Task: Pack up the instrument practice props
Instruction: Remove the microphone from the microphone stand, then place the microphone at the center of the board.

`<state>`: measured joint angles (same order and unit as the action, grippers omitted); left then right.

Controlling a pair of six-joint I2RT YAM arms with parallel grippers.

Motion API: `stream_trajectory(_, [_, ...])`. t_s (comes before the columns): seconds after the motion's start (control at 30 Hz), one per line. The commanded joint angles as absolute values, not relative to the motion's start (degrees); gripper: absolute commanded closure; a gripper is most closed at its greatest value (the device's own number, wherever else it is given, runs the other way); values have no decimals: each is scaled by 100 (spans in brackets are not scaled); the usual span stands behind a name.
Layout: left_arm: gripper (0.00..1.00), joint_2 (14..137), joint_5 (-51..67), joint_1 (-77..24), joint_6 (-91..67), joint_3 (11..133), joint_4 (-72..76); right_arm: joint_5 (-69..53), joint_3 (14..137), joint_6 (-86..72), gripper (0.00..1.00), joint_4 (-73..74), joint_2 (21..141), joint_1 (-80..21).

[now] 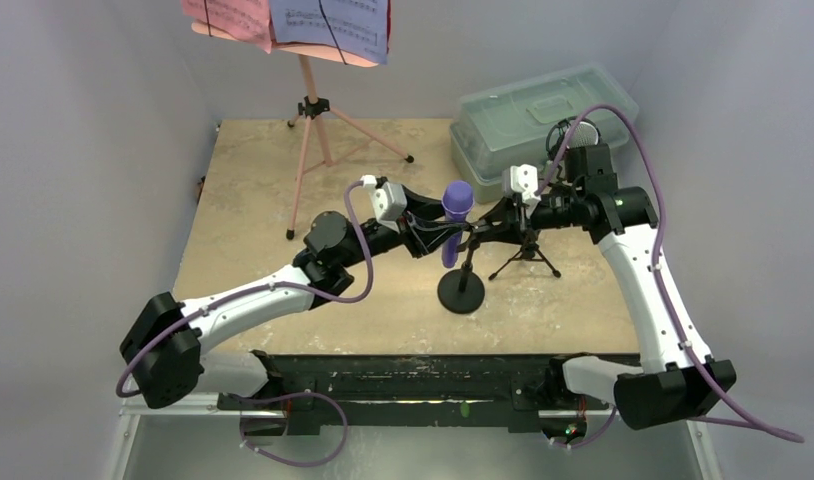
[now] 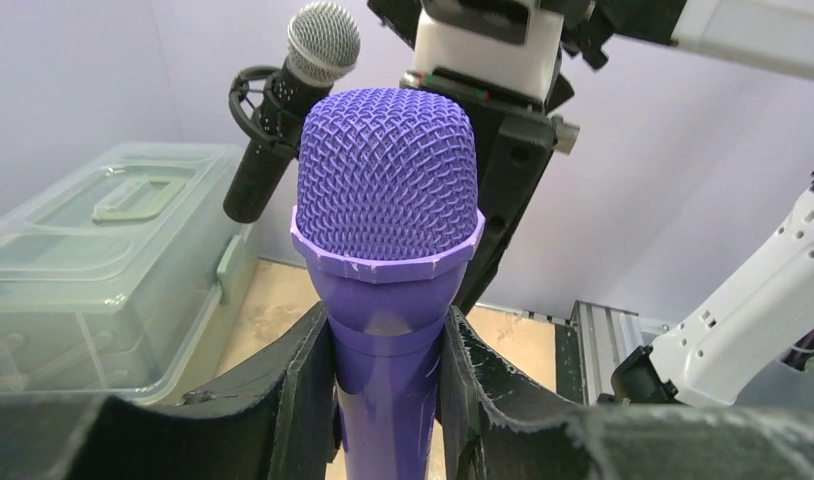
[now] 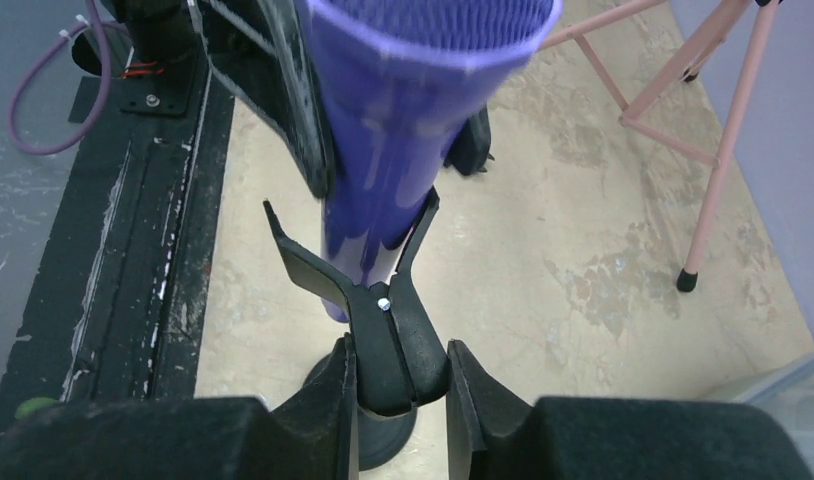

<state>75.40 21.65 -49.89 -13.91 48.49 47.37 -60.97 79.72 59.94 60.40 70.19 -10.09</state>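
Observation:
The purple mic [image 1: 457, 205] stands upright in the black spring clip [image 3: 388, 330] of a round-based mic support [image 1: 461, 292] at mid-table. My left gripper [image 1: 438, 238] comes in from the left and is shut on the mic's handle just below the mesh head [image 2: 385, 190]; both pads [image 2: 293, 400] press its sides. My right gripper [image 3: 400, 350] comes in from the right with its jaws closed on the clip's rear handles. The black silver-headed mic [image 2: 283, 110] sits in a ring mount behind. The pink music rack [image 1: 308, 130] holds lavender [image 1: 333, 20] and pink [image 1: 228, 15] sheets at the back.
A translucent greenish lidded box [image 1: 543, 115] stands at the back right. A black tripod mic support [image 1: 526, 258] is just right of the round base, under my right arm. The pink rack's legs spread over the back left of the table.

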Motion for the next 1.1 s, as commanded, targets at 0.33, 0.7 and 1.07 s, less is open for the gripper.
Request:
stream_trajectory(0.33, [100,6110,1477,-4953,-873,4610,3385,-5822,7136,4815,12,4790,6369,-1024])
stream_trajectory(0.7, [100,5046,626,-4950,-932,3856,1854,-5689,6268,4432,1,4224,5345,-786])
stream_trajectory(1.07, [100,5131,-522,-4948,-1152,3804,826,-5963,5248,4766,1,4548,4784,-37])
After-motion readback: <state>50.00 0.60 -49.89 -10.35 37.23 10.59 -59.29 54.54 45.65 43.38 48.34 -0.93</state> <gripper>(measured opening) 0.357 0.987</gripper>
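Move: The left fingers already hold the microphone by its neck, its middle about 5 cm below them. The microphone stand's clamp, still at the microphone's handle, lies some 4 cm right, 1 cm back and 3 cm below that hand. The right fingers already pinch the clamp's rear; its middle is about 2 cm to their left, level ahead and in height. The small tripod stands roughly 15 cm right, 6 cm ahead and 20 cm below the right hand. Left lifts the microphone four cm off the clamp, swings left 10 cm, sinking; right releases clamp, withdrawing rightward. ##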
